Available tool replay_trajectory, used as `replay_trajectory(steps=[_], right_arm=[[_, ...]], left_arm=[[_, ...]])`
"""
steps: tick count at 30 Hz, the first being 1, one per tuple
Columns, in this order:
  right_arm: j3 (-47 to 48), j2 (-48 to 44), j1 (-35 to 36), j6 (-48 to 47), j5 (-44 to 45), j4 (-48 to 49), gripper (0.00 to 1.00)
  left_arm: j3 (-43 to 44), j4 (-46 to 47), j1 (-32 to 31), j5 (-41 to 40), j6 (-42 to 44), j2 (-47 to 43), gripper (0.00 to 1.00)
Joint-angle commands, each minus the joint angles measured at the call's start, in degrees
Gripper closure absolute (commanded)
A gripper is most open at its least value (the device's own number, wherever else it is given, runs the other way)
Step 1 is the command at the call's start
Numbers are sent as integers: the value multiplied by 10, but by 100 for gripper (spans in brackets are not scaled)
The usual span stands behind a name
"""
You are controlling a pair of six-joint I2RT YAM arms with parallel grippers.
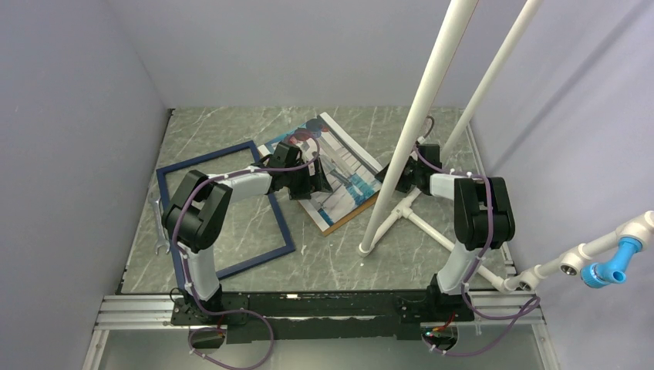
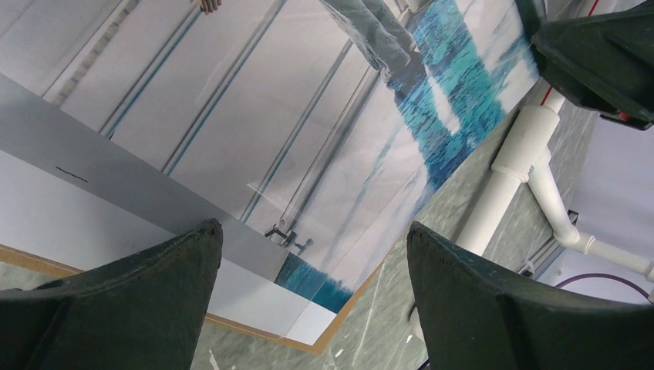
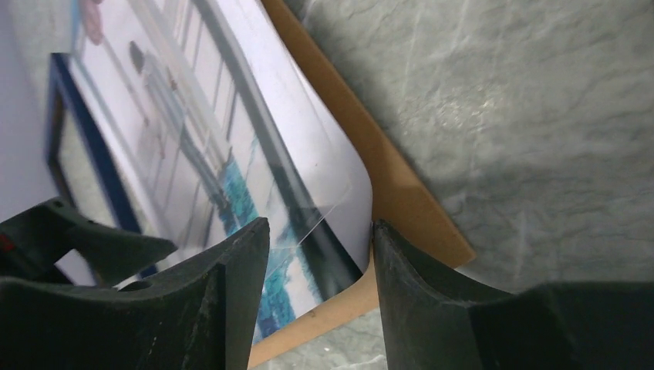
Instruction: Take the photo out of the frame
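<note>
The photo (image 1: 343, 166) lies face up on a brown backing board (image 1: 347, 220) at the table's middle, outside the frame (image 1: 284, 223), which is an empty navy rectangle lying flat to its left. My left gripper (image 1: 308, 181) hovers over the photo (image 2: 308, 116) with its jaws wide apart (image 2: 312, 254) and nothing between them. My right gripper (image 3: 320, 231) is at the photo's near-right corner. That corner (image 3: 347, 200) curls up off the board (image 3: 401, 200) between the parted fingers and touches the right finger (image 3: 401, 270). The left finger stands clear of it.
A white pipe stand (image 1: 420, 116) rises between the photo and my right arm, its foot (image 1: 416, 220) on the table. A small metal tool (image 1: 160, 227) lies beside the frame's left edge. Grey walls close in the table on three sides.
</note>
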Motion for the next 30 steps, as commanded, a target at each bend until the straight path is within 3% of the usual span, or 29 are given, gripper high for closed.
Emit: replay_trajectory(steps=[1,11,17,30], right_arm=[[-44,-15,-4,84,-87,80,45],[-136,-20,-12,255,-142,282,43],[-153,-2,-18,264,-127,345,48],[-163,37,-27,260,-124,364,82]], left_arm=[[-12,-22,1,-2,2,21,7],[-21,-17,3,-1,0,17,7],[-22,-19,2,-2,1,12,7],[-24,-16,5,2,10,6,7]])
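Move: The photo's loose right-hand corner, already curled up off the brown backing board and lying between the right hand's parted fingers, is about 2 cm back, 2 cm left and 1 cm below that hand. The board's middle lies roughly 17 cm left and 3 cm farther out, 3 cm down; a white pipe tee is some 8 cm back, 3 cm right and 2 cm down. From the left hand the corner is about 15 cm right, 3 cm ahead, 1 cm below. Back and to the left, about 4.5 cm in all, the right hand sweeps the curled photo corner over towards the photo's middle, rising slightly and rolling its left side up some 25 degrees. It then dips about 1.5 cm, slightly forward again, while its half-open fingers close to about a quarter open around the sheet's raised edge. ##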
